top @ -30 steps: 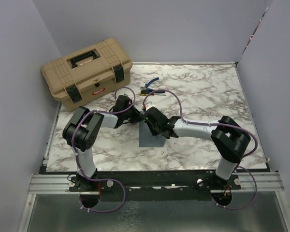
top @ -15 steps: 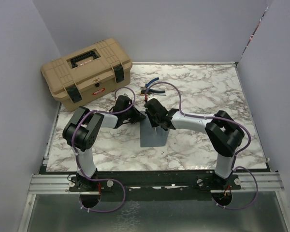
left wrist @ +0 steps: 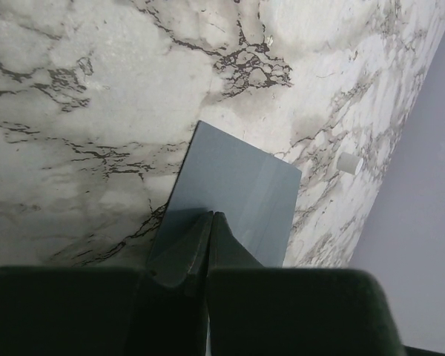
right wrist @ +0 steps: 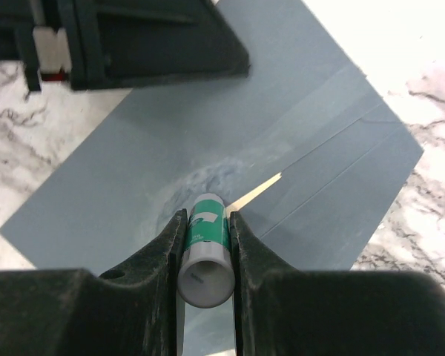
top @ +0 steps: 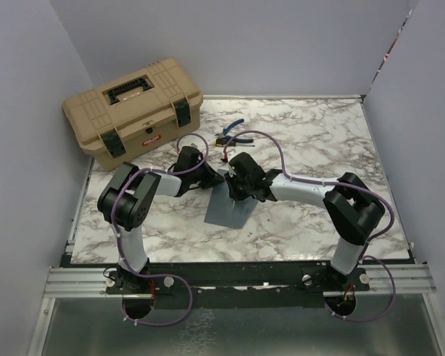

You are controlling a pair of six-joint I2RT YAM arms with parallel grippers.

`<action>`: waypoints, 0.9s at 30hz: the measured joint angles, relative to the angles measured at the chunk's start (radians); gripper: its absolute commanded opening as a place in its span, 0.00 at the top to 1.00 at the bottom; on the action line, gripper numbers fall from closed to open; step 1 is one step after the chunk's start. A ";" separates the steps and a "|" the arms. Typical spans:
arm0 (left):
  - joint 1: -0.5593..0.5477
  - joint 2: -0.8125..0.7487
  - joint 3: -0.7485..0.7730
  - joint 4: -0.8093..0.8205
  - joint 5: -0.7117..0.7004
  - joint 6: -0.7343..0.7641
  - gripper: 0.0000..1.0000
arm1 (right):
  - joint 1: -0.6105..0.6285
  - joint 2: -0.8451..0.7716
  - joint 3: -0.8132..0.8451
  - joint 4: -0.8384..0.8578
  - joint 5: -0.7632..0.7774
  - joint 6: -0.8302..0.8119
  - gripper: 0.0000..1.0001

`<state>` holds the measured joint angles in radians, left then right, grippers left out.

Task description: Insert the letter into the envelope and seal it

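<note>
The slate blue-grey envelope (top: 226,211) lies flat on the marble table, mid-front, slightly skewed. My left gripper (top: 212,180) is shut, its tips (left wrist: 212,216) resting on the envelope (left wrist: 237,182) near its edge; whether it pinches the paper I cannot tell. My right gripper (right wrist: 205,216) is shut on a green-and-white glue stick (right wrist: 205,241). The stick's tip touches a smeared patch of the envelope (right wrist: 126,185). A thin cream sliver of the letter (right wrist: 256,193) peeks out at a flap seam; the remainder is hidden inside.
A tan toolbox (top: 133,111) stands at the back left. Blue-handled pliers (top: 230,132) lie behind the grippers. A small white cap (left wrist: 348,164) sits on the marble beyond the envelope. Walls close in on the left, back and right.
The right gripper with the glue stick has moved away from the arm bases along the envelope. The envelope has turned a little, its near end shifting left. The left gripper stayed put.
</note>
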<state>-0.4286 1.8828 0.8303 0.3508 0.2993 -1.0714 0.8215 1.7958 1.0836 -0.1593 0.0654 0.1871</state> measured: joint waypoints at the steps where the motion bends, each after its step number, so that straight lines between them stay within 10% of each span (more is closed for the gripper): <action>1: 0.000 0.001 0.001 0.001 0.000 -0.002 1.00 | 0.000 -0.008 -0.008 -0.003 -0.013 -0.003 1.00; 10: 0.000 0.004 0.010 -0.002 0.005 0.006 1.00 | -0.038 -0.052 0.008 -0.051 -0.095 0.045 1.00; 27: 0.006 -0.058 0.105 -0.109 0.074 0.233 0.42 | -0.541 -0.192 -0.072 0.035 -0.431 0.408 0.99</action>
<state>-0.4221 1.8244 0.9356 0.2413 0.3737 -0.8383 0.2810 1.6043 1.0119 -0.1238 -0.3660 0.5949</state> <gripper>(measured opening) 0.518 0.236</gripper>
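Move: Just below the right hand, the envelope carries the glue stick it holds; its middle is some 2 cm back, 2 cm left and 4 cm down. The white glue cap stands about 8 cm ahead, 12 cm right and 3 cm lower, while the pliers lie roughly 19 cm straight ahead at that same level. From the closed left hand, at the envelope's far end, its middle is about 8 cm back, 4 cm right and 2 cm below. Drawing back barely 1 cm, the right hand then lifts the glue stick off the envelope, swinging up about 10 cm, right about 12 and forward 8 towards the cap's side, and sinks slightly at the end; it rolls some 45 degrees clockwise, grip kept. The left hand, first still pressing the far end, rises about 4 cm clear, tips its fingers up and opens halfway. ##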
